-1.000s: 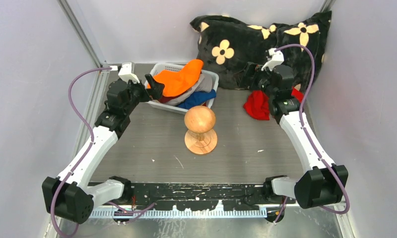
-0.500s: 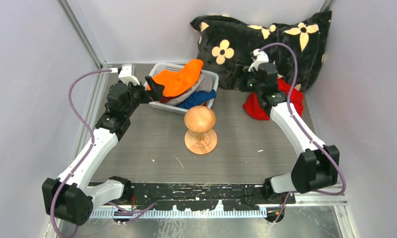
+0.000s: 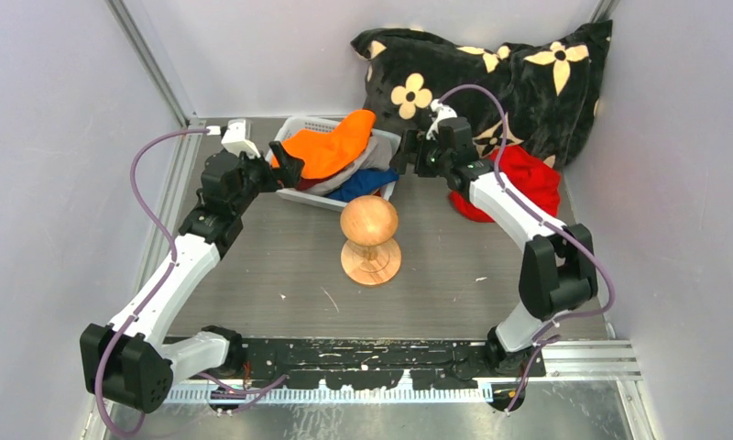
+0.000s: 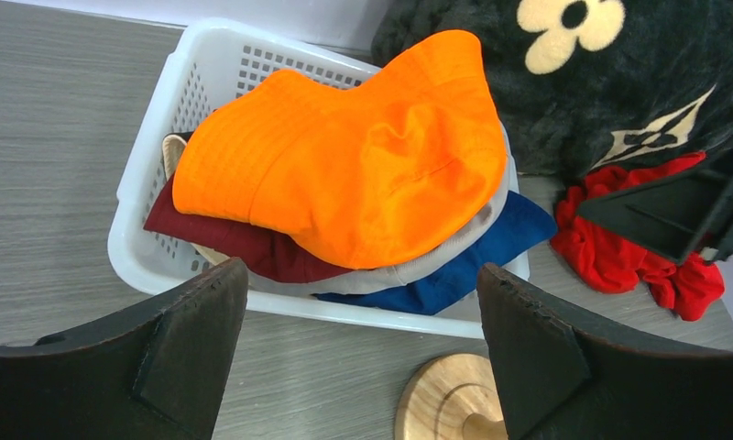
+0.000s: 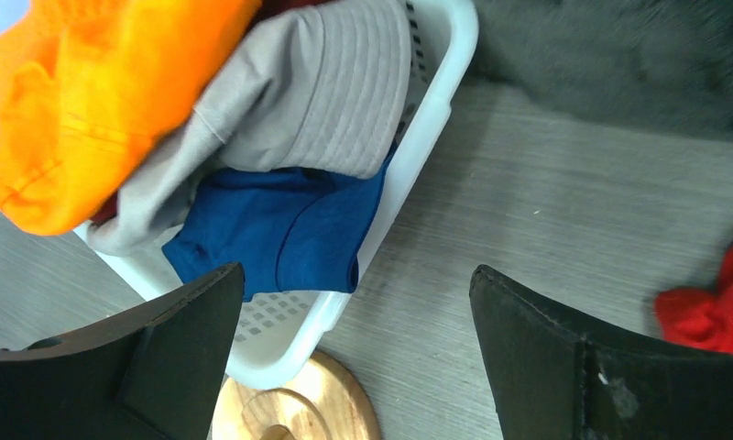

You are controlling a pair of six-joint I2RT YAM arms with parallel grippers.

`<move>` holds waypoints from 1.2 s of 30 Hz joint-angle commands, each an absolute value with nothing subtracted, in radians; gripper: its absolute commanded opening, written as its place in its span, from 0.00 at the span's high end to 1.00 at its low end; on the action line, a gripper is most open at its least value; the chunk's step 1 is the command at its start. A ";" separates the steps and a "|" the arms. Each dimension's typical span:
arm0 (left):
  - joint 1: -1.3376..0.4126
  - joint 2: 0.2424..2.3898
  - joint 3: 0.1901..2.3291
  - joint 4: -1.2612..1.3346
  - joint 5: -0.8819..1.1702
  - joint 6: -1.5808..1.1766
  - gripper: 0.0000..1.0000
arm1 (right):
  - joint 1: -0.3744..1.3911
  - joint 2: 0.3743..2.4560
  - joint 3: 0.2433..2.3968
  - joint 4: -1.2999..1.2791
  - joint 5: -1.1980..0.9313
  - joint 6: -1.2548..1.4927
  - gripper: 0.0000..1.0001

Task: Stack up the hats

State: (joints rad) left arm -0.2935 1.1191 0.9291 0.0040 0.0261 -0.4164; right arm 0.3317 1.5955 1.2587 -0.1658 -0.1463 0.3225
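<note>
A white basket [image 3: 315, 198] at the back holds a pile of hats. The orange hat [image 3: 331, 147] lies on top, over a grey hat [image 5: 344, 101], a dark red hat [image 4: 244, 246] and a blue hat [image 3: 363, 183] that sticks up at the right rim. A bright red hat [image 3: 520, 179] lies crumpled on the table by the cushion. My left gripper [image 3: 285, 160] hangs open and empty at the basket's left end. At the right end, above the rim, my right gripper [image 3: 407, 156] is also open and empty.
A round-headed wooden stand [image 3: 369, 238] stands mid-table, just in front of the basket. A black cushion with cream flowers [image 3: 491, 82] leans in the back right corner. Grey walls close in on both sides.
My right arm has swung left, away from the bright red hat to the basket's right end, leaving that hat uncovered on the table. The left arm has stayed put.
</note>
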 commanded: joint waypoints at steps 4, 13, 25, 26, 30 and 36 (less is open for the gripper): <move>-0.296 1.109 0.930 -0.003 -0.009 -0.418 0.06 | 0.369 1.707 1.293 -0.112 -0.220 0.406 0.04; -0.297 1.108 0.900 -0.008 -0.040 -0.414 0.06 | 0.388 1.816 1.315 -0.031 -0.311 0.462 0.06; -0.297 1.047 0.868 -0.045 -0.132 -0.386 0.06 | 0.472 2.036 1.603 -0.030 -0.392 0.490 0.07; -0.296 1.042 0.865 -0.048 -0.135 -0.386 0.06 | 0.475 2.061 1.638 -0.033 -0.399 0.494 0.07; -0.296 1.028 0.842 -0.058 -0.140 -0.392 0.06 | 0.487 2.160 1.781 -0.034 -0.447 0.510 0.07; -0.297 1.032 0.794 -0.030 -0.141 -0.406 0.07 | 0.489 2.300 1.962 0.013 -0.544 0.533 0.07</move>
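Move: From the right hand, the basket's right end lies about 3 cm left and roughly level fore and aft, its rim some 9 cm below. The blue hat is around 10 cm left and 2 cm nearer the base; the grey hat sits some 14 cm left and about level with the hand, and the wooden stand about 10 cm left and 21 cm back. From the left hand, the basket's right end is about 24 cm right, 9 cm forward and 17 cm below. With its fingers kept wide open, the right hand first drops about 8 cm to straddle the basket's right rim, then sweeps some 15 cm to the left and gradually forward, its right finger coming against the outside of the rim and pushing the basket along while the wrist turns about 20 degrees, mostly counter-clockwise. The open left hand gives way ahead of it above the basket's near side, sinking 4 to 5 cm and easing about 3 cm left, not visibly touching the basket. ##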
